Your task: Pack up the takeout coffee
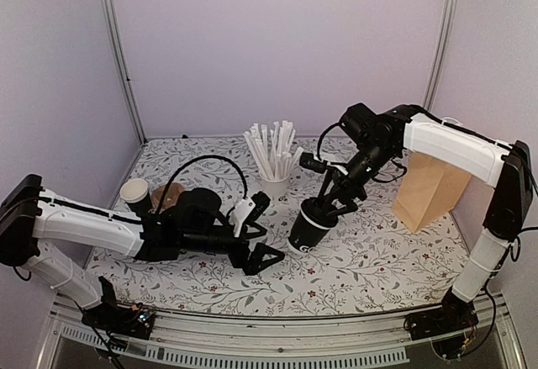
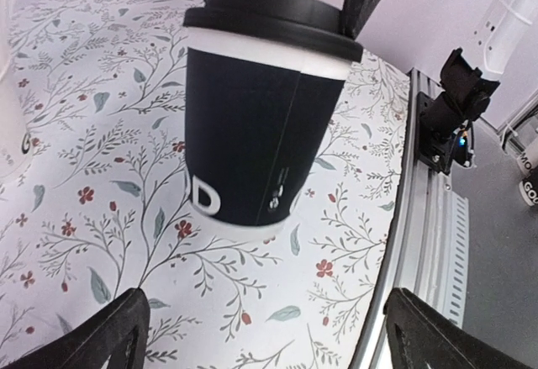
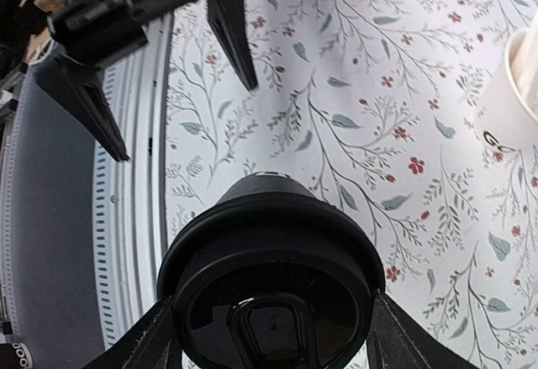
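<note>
The black paper cup [image 1: 306,230] has its black lid [image 1: 318,212] on and leans over near the table's middle. My right gripper [image 1: 326,203] is shut on the lid's rim from above. In the right wrist view the lid [image 3: 271,302] fills the space between my fingers [image 3: 151,340]. I cannot tell whether the cup's base touches the table or hangs just over it. My left gripper [image 1: 262,256] is open and empty, well above the table just left of the cup. In the left wrist view the cup [image 2: 252,125] stands ahead of the open gripper [image 2: 267,331].
A white cup of paper-wrapped straws [image 1: 273,171] stands behind the black cup and shows in the right wrist view [image 3: 514,92]. A brown paper bag [image 1: 429,188] stands at the right. A brown pulp carrier [image 1: 172,194] and another cup [image 1: 134,191] sit at the left, behind my left arm. The metal rail [image 2: 437,218] marks the near edge.
</note>
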You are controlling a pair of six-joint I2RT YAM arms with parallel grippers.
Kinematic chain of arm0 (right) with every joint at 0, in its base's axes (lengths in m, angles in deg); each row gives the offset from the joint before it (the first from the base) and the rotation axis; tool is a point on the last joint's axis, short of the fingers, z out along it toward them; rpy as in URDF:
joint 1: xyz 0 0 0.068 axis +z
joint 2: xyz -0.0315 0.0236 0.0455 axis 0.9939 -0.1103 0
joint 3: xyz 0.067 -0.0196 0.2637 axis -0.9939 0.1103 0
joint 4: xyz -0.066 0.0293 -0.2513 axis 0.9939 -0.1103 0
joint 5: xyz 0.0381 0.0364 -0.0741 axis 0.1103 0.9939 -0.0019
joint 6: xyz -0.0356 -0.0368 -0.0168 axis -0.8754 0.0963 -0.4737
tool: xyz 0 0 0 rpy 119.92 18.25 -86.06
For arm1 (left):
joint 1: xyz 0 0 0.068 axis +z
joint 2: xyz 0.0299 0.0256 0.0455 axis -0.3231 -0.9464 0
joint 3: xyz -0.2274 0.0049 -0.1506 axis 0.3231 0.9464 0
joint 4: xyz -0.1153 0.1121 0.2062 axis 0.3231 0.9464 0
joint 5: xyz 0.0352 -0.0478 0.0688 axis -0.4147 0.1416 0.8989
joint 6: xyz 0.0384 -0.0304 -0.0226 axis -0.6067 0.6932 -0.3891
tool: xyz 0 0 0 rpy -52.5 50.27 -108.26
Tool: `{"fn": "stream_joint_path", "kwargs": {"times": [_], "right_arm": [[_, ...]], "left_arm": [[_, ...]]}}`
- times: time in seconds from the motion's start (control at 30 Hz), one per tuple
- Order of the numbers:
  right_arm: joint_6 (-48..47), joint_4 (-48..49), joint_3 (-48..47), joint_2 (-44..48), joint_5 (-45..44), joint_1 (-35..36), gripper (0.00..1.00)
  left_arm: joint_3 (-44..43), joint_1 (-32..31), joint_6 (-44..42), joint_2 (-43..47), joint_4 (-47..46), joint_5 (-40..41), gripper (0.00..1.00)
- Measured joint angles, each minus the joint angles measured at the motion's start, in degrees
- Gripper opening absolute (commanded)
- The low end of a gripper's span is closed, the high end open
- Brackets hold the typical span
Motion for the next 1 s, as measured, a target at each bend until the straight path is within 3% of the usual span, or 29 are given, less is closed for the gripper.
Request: {"fn": "stream_joint_path", "kwargs": {"times": [0.5,0.67,1.0], "right_arm": [[1.2,-1.4,-7.2,-8.2,-21.9,0.0,0.57],[1.2,-1.7,-7.8,-9.6,-27.7,-0.7,0.57],[-0.3,-2.8,-21.9,-16.9,-32.9,-6.9,0.58]], "left_arm": [[3.9,0.6,4.8,14.7,9.7,22.6,1.0],[3.9,1.1,6.8,15.8,12.4,25.9,1.0],[5.0,1.5,9.4,16.7,12.9,26.1,1.0]]}}
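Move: The right hand already pinches the lidded coffee cup by its lid. The open spot it heads for lies about 17 cm ahead, 6 cm to its right and 16 cm below. The straw cup is roughly 16 cm ahead and 15 cm left of this hand, the paper bag some 12 cm ahead and 30 cm right. From the empty left hand, that spot is about 23 cm ahead and 20 cm right; the cup carrier lies some 19 cm ahead and 28 cm left. Keeping its pinch on the lid, the right hand carries the coffee cup about 16 cm forward and 6 cm right, towards the open table right of the straw cup. It sinks some 5 cm on the way, then rises a little, while the wrist swings the fingers to point more straight down. The open left hand backs off about 9 cm left and 5 cm forward, turning some 30 degrees counter-clockwise. ##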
